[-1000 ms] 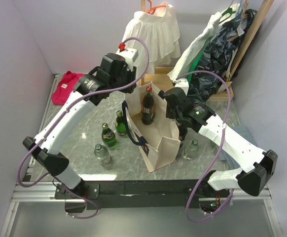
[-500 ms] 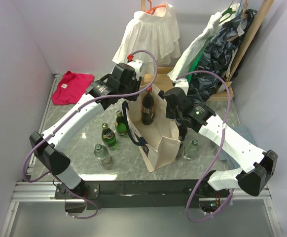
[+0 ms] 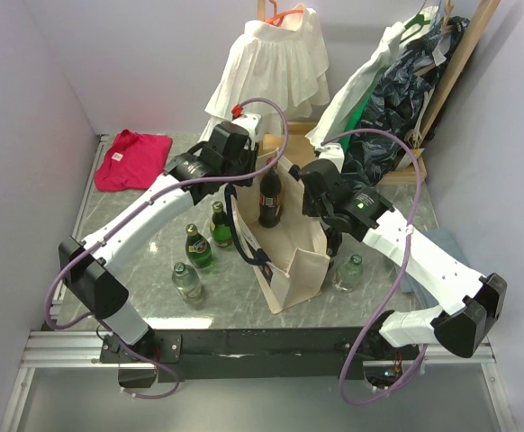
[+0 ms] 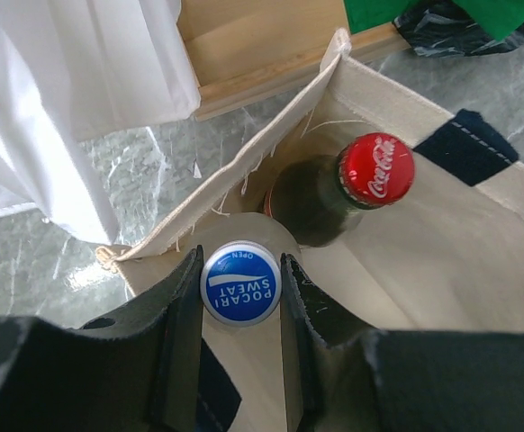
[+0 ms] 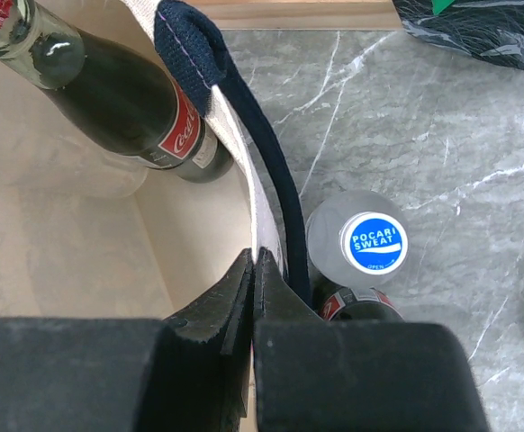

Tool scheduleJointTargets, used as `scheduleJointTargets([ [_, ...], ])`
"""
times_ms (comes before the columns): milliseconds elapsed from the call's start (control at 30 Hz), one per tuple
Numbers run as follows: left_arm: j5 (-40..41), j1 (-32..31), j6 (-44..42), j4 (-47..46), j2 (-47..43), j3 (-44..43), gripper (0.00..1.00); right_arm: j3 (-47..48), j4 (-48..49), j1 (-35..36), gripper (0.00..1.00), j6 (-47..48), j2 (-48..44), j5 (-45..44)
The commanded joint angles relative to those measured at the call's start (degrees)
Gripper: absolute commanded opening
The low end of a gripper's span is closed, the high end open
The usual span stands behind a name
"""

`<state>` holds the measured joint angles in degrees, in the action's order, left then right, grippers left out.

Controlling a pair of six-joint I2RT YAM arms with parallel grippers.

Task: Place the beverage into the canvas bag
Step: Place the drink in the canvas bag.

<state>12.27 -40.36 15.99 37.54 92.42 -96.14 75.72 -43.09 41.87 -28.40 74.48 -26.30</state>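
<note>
The beverage, a bottle with a blue Pocari Sweat cap (image 4: 239, 283), hangs in the mouth of the cream canvas bag (image 3: 291, 261). My left gripper (image 4: 239, 284) is shut on that cap, and the bottle's body is hidden below it. A dark cola bottle with a red cap (image 4: 376, 168) stands inside the bag beside it. My right gripper (image 5: 255, 256) is shut on the bag's right rim (image 5: 242, 184), next to the navy handle (image 5: 266, 135), and holds the bag open.
Green bottles (image 3: 198, 246) and a clear one (image 3: 187, 281) stand left of the bag. Another Pocari bottle (image 5: 373, 243) and a cola bottle stand right of it. A wooden crate (image 4: 253, 40), a white garment (image 3: 271, 63), dark clothes (image 3: 406, 85) and a red cloth (image 3: 131, 157) lie behind.
My left arm has moved down, bringing the held bottle from above the bag into its mouth. The right arm has not moved.
</note>
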Motion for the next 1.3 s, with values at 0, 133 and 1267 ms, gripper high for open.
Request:
scheduleJointTargets([
  [0, 2.05, -0.25, 2.29, -11.26, -2.77, 0.33, 0.01, -0.31, 0.47, 0.14, 0.00, -0.60, -1.70, -0.06],
  [133, 2.93, -0.25, 2.91, -13.10, -3.39, 2.44, 0.01, -0.49, 0.38, 0.14, 0.00, -0.60, -1.88, -0.24],
  [1267, 3.72, -0.25, 7.30, -12.23, 1.01, 4.99, 0.01, -1.45, 0.82, 0.14, 0.00, 0.28, -3.11, -0.24],
])
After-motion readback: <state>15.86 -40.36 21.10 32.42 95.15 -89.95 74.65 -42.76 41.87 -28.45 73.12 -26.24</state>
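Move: The left hand already grips the Pocari Sweat bottle by its cap, over the far-left part of the canvas bag; the bag's middle lies about 6 cm back, 8 cm to the right and 14 cm below. The Coke bottle inside stands roughly 4 cm farther out than the hand and 7 cm to its right. Outside, the nearest green bottle is some 8 cm left, about level. From the right hand, the bag's middle is roughly 8 cm left, level fore and aft, 12 cm below. Still pinching the drink's cap, the left hand lowers the bottle about 5 cm into the far-left part of the bag beside the Coke, in two stages with a pause midway; it drifts a centimetre forward and turns some 5 degrees counter-clockwise. The right hand stays put, keeping the bag's right rim between its shut fingers. ##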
